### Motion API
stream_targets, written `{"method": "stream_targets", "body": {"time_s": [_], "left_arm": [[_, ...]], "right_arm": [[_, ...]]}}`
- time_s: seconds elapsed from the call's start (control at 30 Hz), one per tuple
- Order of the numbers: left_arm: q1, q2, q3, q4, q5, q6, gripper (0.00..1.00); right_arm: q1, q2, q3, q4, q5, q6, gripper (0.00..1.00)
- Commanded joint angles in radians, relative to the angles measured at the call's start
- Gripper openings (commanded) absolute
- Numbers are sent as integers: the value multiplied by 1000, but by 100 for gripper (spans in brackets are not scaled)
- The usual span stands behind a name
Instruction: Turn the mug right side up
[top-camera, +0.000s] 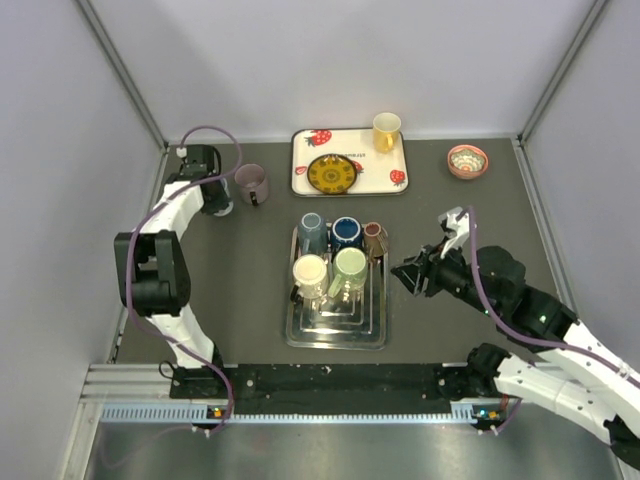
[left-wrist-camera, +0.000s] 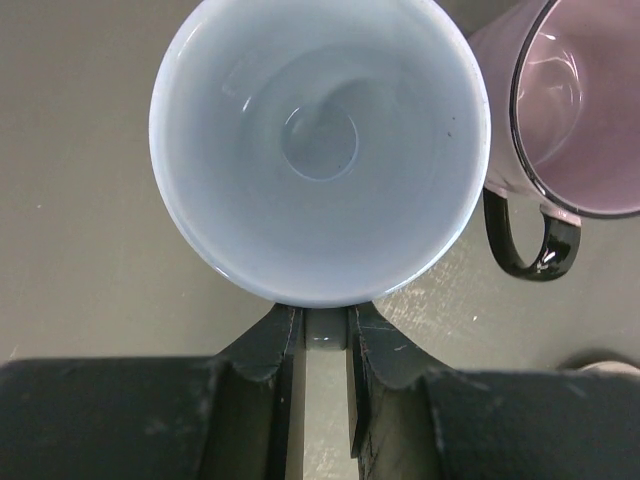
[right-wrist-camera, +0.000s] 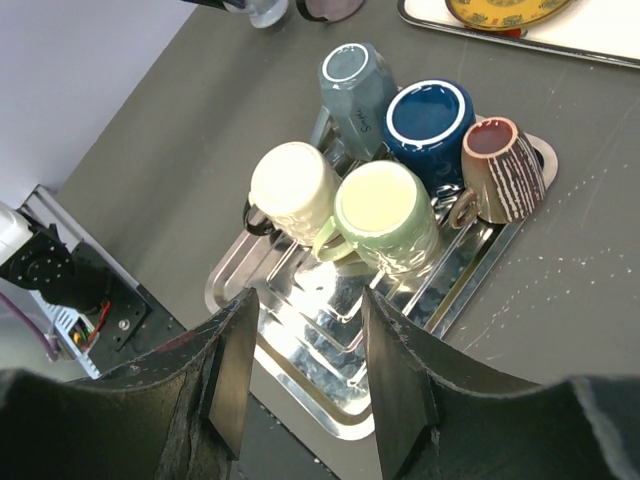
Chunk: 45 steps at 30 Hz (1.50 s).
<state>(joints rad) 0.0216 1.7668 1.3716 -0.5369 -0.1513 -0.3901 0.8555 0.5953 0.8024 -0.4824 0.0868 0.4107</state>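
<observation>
A pale blue mug (left-wrist-camera: 320, 150) stands mouth-up at the far left, next to an upright mauve mug (left-wrist-camera: 585, 100) with a black handle. My left gripper (left-wrist-camera: 325, 335) is shut on the pale mug's handle. From above, the left gripper (top-camera: 216, 196) hides most of that mug (top-camera: 224, 208), beside the mauve mug (top-camera: 250, 183). My right gripper (right-wrist-camera: 312, 385) is open and empty, hovering beside the metal tray (right-wrist-camera: 300, 330); from above it (top-camera: 407, 274) is just right of the tray (top-camera: 335, 335).
The metal tray holds several upturned mugs: grey-blue (top-camera: 312, 232), dark blue (top-camera: 346, 232), cream (top-camera: 310, 272), green (top-camera: 349, 268), and a tilted brown striped one (top-camera: 375, 238). A white strawberry tray (top-camera: 300, 165) at the back carries a yellow plate and yellow mug (top-camera: 386, 131). A patterned bowl (top-camera: 467, 160) sits back right.
</observation>
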Motion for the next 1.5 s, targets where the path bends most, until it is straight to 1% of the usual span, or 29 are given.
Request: {"method": "stream_targets", "body": {"time_s": [0.0,0.33,0.73,0.77,0.8,0.87,0.9,1.0,1.13,1.23,1.27,1.33,1.37,1.4,1.43,1.47], "left_arm": [[0,29,86,86,4,-13,0],[0,125,156,101,-42,-36,0],[-2,198,210,104,-8,-46,0],[0,200,211,103,-8,-46,2],[-2,200,211,103,-10,-46,9],[0,194,204,101,-16,-47,19],[-2,185,195,101,-14,-47,29],[0,158,179,101,-17,-47,41],[0,114,158,92,-48,-50,50],[0,59,141,58,-83,-75,54],[1,10,132,43,-86,-94,55],[0,-58,66,43,-79,-119,56],[-3,-129,40,43,-68,-124,56],[-18,-170,-17,43,-76,-128,56],[-52,-209,-47,45,-114,-115,58],[-77,-287,-78,45,-141,-107,60]], "right_arm": [[4,24,44,10,27,-18,46],[4,55,55,10,33,-15,47],[4,104,58,8,39,-13,47],[5,106,57,10,39,-13,47],[4,107,57,8,39,-13,47],[4,107,55,8,41,-12,47],[4,107,57,8,39,-10,47],[4,110,55,10,37,-7,47],[4,113,54,11,28,-3,47],[4,115,47,14,24,-4,52],[4,126,47,15,31,-10,55],[4,139,41,13,48,-19,60],[4,159,41,13,59,-21,67],[4,172,37,21,79,-18,68],[5,184,28,27,96,-9,69],[4,207,23,31,109,22,70]]}}
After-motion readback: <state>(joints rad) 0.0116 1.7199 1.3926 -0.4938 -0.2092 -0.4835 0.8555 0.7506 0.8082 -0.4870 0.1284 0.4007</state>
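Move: The left hand still holds the upright white mug by its handle; the bare spot for the mug's middle lies about 11 cm ahead, 2 cm left and 2 cm lower. The mauve mug stands 8 cm to the right of that spot, level with it, and the strawberry tray's middle some 8 cm beyond and 33 cm right of the spot. From the right hand, the upside-down green mug lies roughly 15 cm ahead, 8 cm left and 16 cm below. The left hand, still pinching the white mug's handle, carries it about 5 cm forward and 2 cm down to the bare table just left of the mauve mug, pauses there while its fingers open off the handle, then draws up some 6 cm and back 4 cm, clear of the mug. Meanwhile the right hand sinks nearly 4 cm with a slight forward drift towards the green mug on the metal tray, its fingers opening wider late on. ##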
